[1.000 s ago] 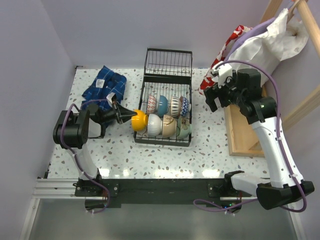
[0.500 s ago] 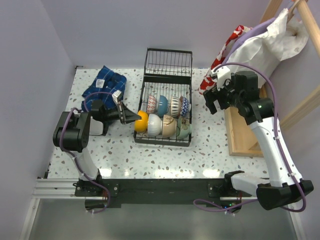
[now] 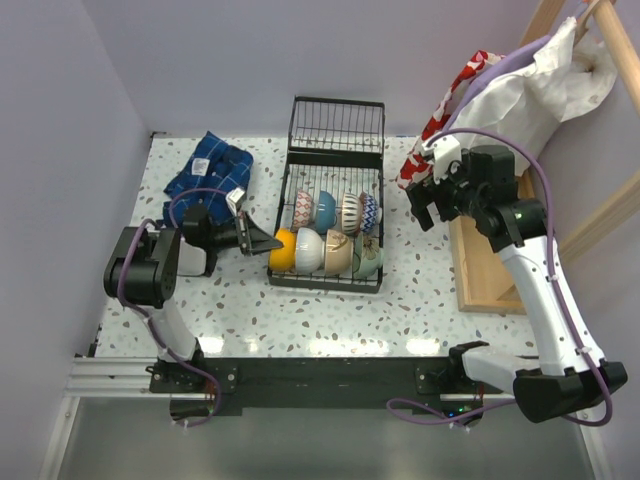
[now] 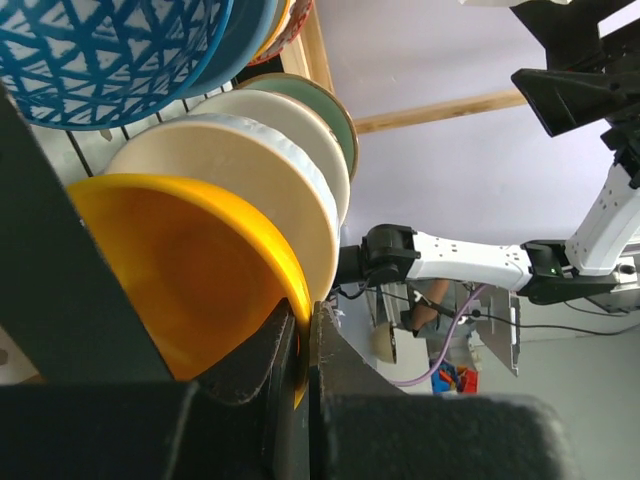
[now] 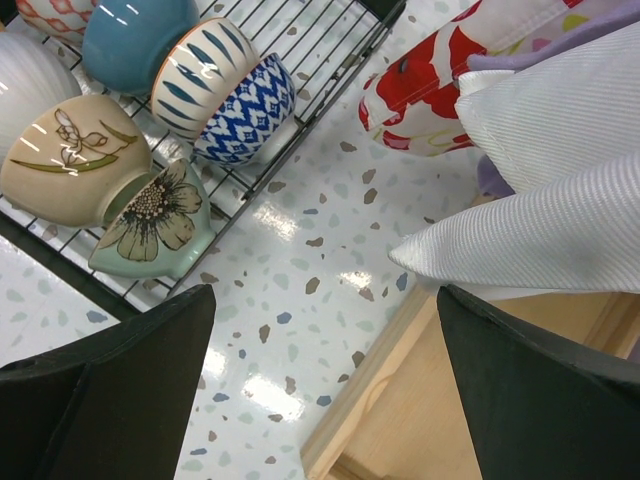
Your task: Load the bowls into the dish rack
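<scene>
The black wire dish rack (image 3: 326,283) holds two rows of bowls on edge. A yellow bowl (image 3: 283,250) stands at the left end of the front row, against a white bowl (image 3: 308,250). My left gripper (image 3: 265,243) is shut on the yellow bowl's rim; the left wrist view shows that rim pinched between the fingers (image 4: 340,400), with the yellow bowl (image 4: 180,270) resting beside the white bowl (image 4: 250,170). My right gripper (image 3: 428,197) hangs open and empty right of the rack, over bare table (image 5: 300,290). The green flower bowl (image 5: 150,215) closes the front row.
A blue checked cloth (image 3: 210,168) lies left of the rack. A wooden tray (image 3: 490,270) sits at the right, its corner under my right gripper (image 5: 322,295). Red-patterned and white fabrics (image 3: 500,90) hang from a wooden frame at the back right.
My left gripper has carried the yellow bowl rightward into the rack's front row, up against the white bowl. The right arm has shifted only slightly.
</scene>
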You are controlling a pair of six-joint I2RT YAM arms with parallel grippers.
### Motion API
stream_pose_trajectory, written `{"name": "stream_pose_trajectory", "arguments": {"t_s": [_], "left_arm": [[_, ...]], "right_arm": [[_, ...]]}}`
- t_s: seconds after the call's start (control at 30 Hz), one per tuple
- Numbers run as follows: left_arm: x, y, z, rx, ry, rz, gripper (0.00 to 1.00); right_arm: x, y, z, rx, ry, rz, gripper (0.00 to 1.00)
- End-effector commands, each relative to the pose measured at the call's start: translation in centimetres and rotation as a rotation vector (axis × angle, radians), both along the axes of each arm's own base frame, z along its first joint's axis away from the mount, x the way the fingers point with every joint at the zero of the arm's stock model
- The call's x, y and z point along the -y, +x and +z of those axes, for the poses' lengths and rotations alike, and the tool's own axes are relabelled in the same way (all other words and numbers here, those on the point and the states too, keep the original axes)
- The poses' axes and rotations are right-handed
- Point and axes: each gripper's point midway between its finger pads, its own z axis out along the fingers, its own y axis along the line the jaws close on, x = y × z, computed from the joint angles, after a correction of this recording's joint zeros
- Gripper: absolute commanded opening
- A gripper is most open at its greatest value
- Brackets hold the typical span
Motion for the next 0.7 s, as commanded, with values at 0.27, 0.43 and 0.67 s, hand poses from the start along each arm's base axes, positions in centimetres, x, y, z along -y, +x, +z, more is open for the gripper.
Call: {"name": "stream_pose_trajectory", "arguments": {"t_s": [0.27,0.43,0.67], "left_arm": [[-0.2,3.3,-0.1,0.029,-0.049,0.138,0.26],[-0.2,3.5,1.0,0.068,-0.041,0.138,0.35],[-0.9,3.7,2.1,0.163,0.085,0.150,0.56]], "right_arm": [[1.2,-0.8,1.0,0.045,-0.031,-0.019,0.98],[1.1,-0.6,1.2,0.050,-0.023,-0.019,0.98],[1.0,-0.5,1.5,0.062,-0.017,-0.015,0.98]]}}
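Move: The left hand already pinches the upper rim of the yellow bowl, which stands on edge in the rack, its middle about 1 cm back, 2 cm to the right and 4 cm below. The white bowl is some 7 cm to the right and 1 cm back. The zigzag bowl lies about 7 cm ahead and 5 cm to the right, the blue bowl 7 cm ahead and 10 cm to the right. From the right hand the yellow bowl is roughly 29 cm left, 4 cm back and 21 cm lower. Forward by about 2.5 cm at nearly the same height, the left hand shifts along the yellow bowl's rim while its fingers open from their pinch to about half wide and let go. The wrist swings some 5 degrees counter-clockwise, and the fingers end still straddling the rim, one inside the bowl and one outside. ##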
